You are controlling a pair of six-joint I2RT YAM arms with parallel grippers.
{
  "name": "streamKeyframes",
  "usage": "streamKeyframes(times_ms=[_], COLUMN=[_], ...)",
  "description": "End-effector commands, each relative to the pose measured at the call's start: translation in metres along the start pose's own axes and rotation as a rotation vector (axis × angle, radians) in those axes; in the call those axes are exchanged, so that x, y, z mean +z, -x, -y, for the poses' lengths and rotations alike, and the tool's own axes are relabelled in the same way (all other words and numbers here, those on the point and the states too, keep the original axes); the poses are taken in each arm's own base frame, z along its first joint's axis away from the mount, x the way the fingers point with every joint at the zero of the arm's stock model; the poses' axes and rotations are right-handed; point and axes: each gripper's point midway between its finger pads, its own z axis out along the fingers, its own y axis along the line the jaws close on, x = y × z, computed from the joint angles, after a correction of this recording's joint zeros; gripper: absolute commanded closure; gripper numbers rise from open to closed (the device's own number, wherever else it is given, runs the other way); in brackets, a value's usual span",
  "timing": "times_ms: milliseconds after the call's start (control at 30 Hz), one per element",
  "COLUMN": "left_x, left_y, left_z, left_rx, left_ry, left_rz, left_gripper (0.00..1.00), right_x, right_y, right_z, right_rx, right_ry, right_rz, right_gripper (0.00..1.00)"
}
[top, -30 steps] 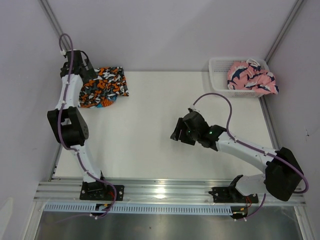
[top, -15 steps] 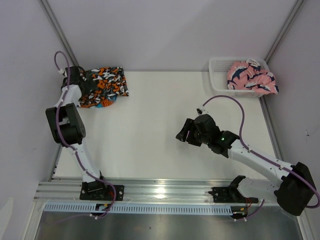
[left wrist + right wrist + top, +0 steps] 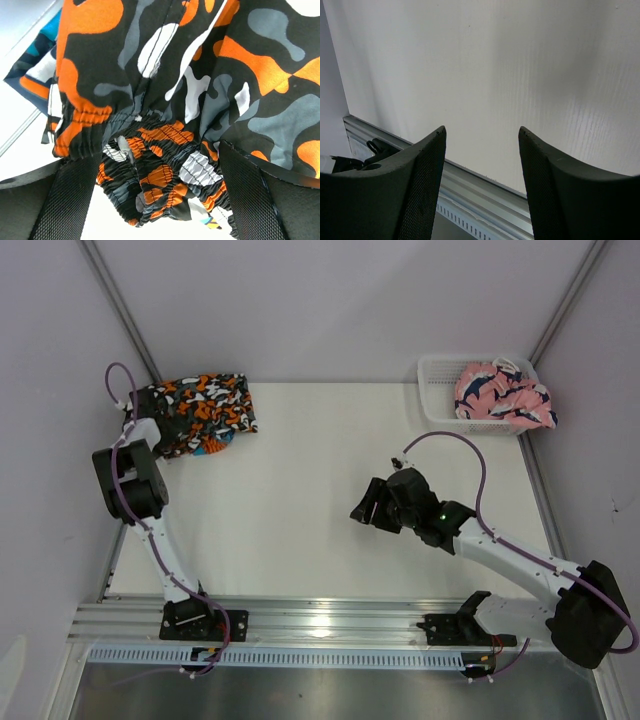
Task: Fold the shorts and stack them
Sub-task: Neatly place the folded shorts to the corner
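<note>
The shorts lie stacked in the table's far left corner. The orange, black, white and grey blotched pair (image 3: 208,405) is on top, and a teal-blue and orange pair (image 3: 212,446) peeks out beneath it. My left gripper (image 3: 150,410) sits at the stack's left edge, mostly hidden by the arm. In the left wrist view it (image 3: 159,150) is open wide, and the blotched pair's bunched waistband (image 3: 165,182) lies loose between the fingers (image 3: 65,200). My right gripper (image 3: 362,505) hovers over mid-table. In the right wrist view it (image 3: 482,131) is open with nothing between its fingers.
A white mesh basket (image 3: 437,370) at the far right holds a pink printed garment (image 3: 500,395). A metal rail (image 3: 330,618) runs along the near edge. Walls and slanted frame posts close in the back corners, right beside the stack.
The left wrist dropped down against the stack's left edge. The right arm stretched slightly right, then held still. Both jaw openings are unchanged.
</note>
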Motion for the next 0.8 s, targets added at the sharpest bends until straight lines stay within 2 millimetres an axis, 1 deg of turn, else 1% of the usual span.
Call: streamKeyframes(times_ms=[0,33,67,133,167,233,267,300,367,400,467,500,533,567,600,633,667,700,733,767], left_x=[-0.034,-0.039,-0.052,-0.065,-0.079,-0.092,-0.099,-0.112,-0.124,-0.139,-0.151,-0.171,-0.178,-0.183,-0.202,-0.215,-0.221,-0.225,-0.249,-0.26], left_y=[0.031,0.033,0.041,0.047,0.052,0.053,0.05,0.055,0.047,0.049,0.038,0.042,0.036,0.023,0.023,0.015,0.006,-0.005,-0.009,-0.014], left_z=[0.016,0.018,0.024,0.031,0.039,0.046,0.053,0.06,0.07,0.076,0.083,0.089,0.09,0.095,0.097,0.108,0.109,0.109,0.118,0.122], left_rx=[-0.022,-0.006,-0.001,0.004,0.009,0.012,0.019,0.018,0.018,0.008,0.018,0.012,0.017,0.034,0.04,0.058,0.066,0.07,0.077,0.08], left_ry=[-0.033,-0.032,-0.045,-0.061,-0.08,-0.096,-0.11,-0.131,-0.163,-0.192,-0.215,-0.244,-0.259,-0.278,-0.304,-0.334,-0.347,-0.358,-0.406,-0.432], left_rz=[0.092,0.097,0.121,0.134,0.155,0.165,0.166,0.184,0.168,0.177,0.168,0.193,0.186,0.172,0.205,0.214,0.214,0.208,0.231,0.239], left_gripper=[0.01,0.01,0.01,0.01,0.01,0.01,0.01,0.01,0.01,0.01,0.01,0.01,0.01,0.01,0.01,0.01,0.01,0.01,0.01,0.01], right_x=[0.003,0.003,0.004,0.004,0.004,0.003,0.002,0.001,-0.002,-0.004,-0.009,-0.011,-0.013,-0.018,-0.019,-0.022,-0.028,-0.03,-0.034,-0.038], right_y=[0.002,0.002,0.001,0.001,0.001,0.002,0.003,0.005,0.009,0.011,0.015,0.018,0.019,0.023,0.025,0.028,0.032,0.037,0.041,0.044], right_z=[-0.002,-0.002,-0.002,-0.003,-0.003,-0.003,-0.003,-0.005,-0.005,-0.007,-0.008,-0.008,-0.007,-0.009,-0.006,-0.005,-0.003,0.005,0.006,0.007], right_rx=[0.005,0.007,0.006,0.004,-0.001,-0.007,-0.017,-0.025,-0.047,-0.052,-0.058,-0.064,-0.067,-0.07,-0.078,-0.079,-0.075,-0.08,-0.082,-0.088], right_ry=[0.012,0.014,0.013,0.018,0.017,0.015,0.016,0.019,0.021,0.025,0.033,0.034,0.034,0.044,0.031,0.025,0.019,-0.015,-0.021,-0.021], right_rz=[0.013,0.011,0.01,0.011,0.009,0.015,0.018,0.022,0.033,0.04,0.054,0.065,0.07,0.084,0.096,0.109,0.129,0.151,0.17,0.184], right_gripper=[0.39,0.39,0.39,0.39,0.39,0.38,0.38,0.36,0.32,0.29,0.27,0.23,0.21,0.2,0.15,0.1,0.02,0.01,0.01,0.0])
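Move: The left hand is open and low at the near-left corner of the folded shorts, with the waistband bunched between its fingers; the middle of the stack lies about 12 cm to its right, 3 cm farther out and 2 cm lower. The blue shorts peeking out from under the stack are some 14 cm right and 5 cm back. From the right hand, the pink shorts lie about 34 cm ahead, 45 cm right and 6 cm lower, and the folded shorts about 33 cm ahead, 51 cm left. The left hand, fingers still wide open, rises off the waistband corner of the folded shorts by some 18 cm, at first almost straight up, then also swinging about 13 cm right and finally 6 cm back over the stack, while the fingers tip outward nearly 20 degrees and the hand turns slightly clockwise. The right hand all but holds its place over the bare table, then opens from partly to fully open and begins to drift some 2 cm right and up, towards the pink shorts' side. ##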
